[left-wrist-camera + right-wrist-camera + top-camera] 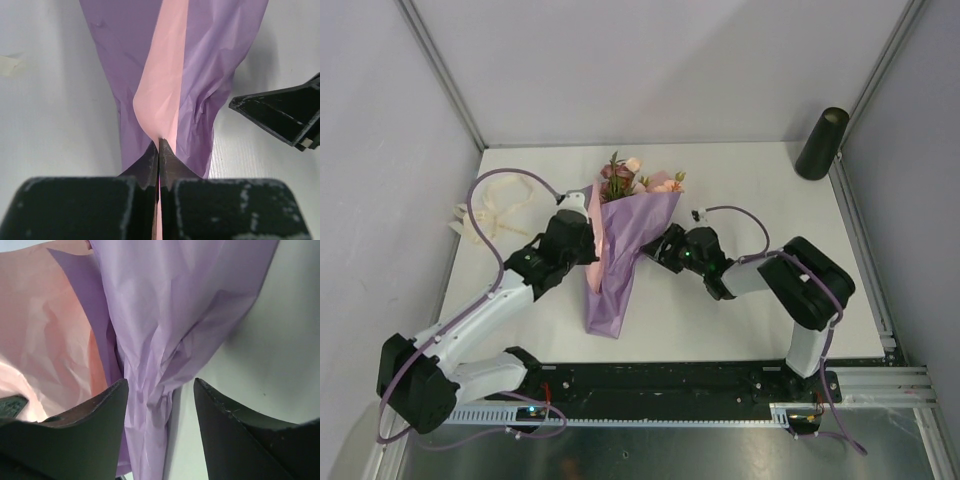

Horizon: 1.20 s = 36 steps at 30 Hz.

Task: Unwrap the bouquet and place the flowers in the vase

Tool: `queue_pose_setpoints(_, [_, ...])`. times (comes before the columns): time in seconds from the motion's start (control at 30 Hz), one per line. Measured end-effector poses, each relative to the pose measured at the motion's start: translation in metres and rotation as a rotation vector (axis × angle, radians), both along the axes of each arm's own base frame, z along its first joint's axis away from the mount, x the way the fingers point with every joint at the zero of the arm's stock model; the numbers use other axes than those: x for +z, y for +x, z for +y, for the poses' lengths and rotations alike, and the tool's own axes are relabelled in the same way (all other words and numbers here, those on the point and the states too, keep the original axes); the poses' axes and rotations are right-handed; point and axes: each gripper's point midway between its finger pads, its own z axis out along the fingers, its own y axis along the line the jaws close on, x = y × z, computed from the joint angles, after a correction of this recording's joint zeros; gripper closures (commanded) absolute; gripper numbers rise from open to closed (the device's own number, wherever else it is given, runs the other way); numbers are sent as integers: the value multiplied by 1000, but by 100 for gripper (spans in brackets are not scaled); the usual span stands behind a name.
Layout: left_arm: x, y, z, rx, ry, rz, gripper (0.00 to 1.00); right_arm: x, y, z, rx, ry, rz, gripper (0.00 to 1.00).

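Note:
The bouquet (618,262) lies mid-table, its lilac cone pointing toward me and the flowers (632,180) sticking out at the far end. My left gripper (591,243) is on the cone's left side. In the left wrist view it (159,142) is shut on the pink paper (160,85) edge. From the right side, my right gripper (657,246) stands open. Its jaws straddle a crumpled fold of the lilac paper (165,315), with the right gripper (161,382) not closed on it. The black vase (822,143) stands at the far right corner.
A loose cream ribbon (492,212) lies at the table's left edge behind my left arm. Enclosure walls and metal rails border the table. One right fingertip (280,112) shows at the right of the left wrist view, close to the cone.

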Motion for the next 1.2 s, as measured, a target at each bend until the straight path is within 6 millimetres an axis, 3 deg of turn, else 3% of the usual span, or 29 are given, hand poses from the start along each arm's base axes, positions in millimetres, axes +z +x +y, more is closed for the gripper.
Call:
queue_pose_setpoints(0.3, [-6, -3, 3, 23, -30, 1, 100, -24, 4, 22, 21, 22, 91, 48])
queue_pose_setpoints(0.57, [-12, -3, 4, 53, -58, 16, 100, -32, 10, 23, 15, 33, 128, 85])
queue_pose_setpoints(0.73, [-11, 6, 21, 149, -86, 13, 100, -35, 29, -1, -47, 22, 134, 99])
queue_pose_setpoints(0.93, [-21, 13, 36, 240, -66, 32, 100, -33, 48, -47, -140, 9, 121, 100])
queue_pose_setpoints(1.1, [-35, 13, 41, 278, -37, 70, 100, -47, 50, -79, -174, -18, 139, 100])
queue_pose_setpoints(1.2, [-43, 10, 44, 305, -37, 83, 91, -50, 50, -90, -145, -25, 133, 100])
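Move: My left hand already holds the pink lining's free edge; bare table lies about 5 cm to its left and 13 cm below. The ribbon is roughly 20 cm ahead and 25 cm left, the flowers 26 cm ahead and 12 cm right. My open right hand has the purple wrapper's right edge some 3 cm left and 3 cm below, the flowers 23 cm straight ahead, and the wrapper's bottom end 17 cm back and 9 cm left. I ease my right hand about 3 cm left and down, close its fingers on the purple wrapper's right edge, then drag it some 12 cm to the right and a little forward, staying low. My left hand keeps its pinch on the pink lining, sinks slightly, then draws left and down about 4 cm each, turning nearly 20 degrees counter-clockwise. ##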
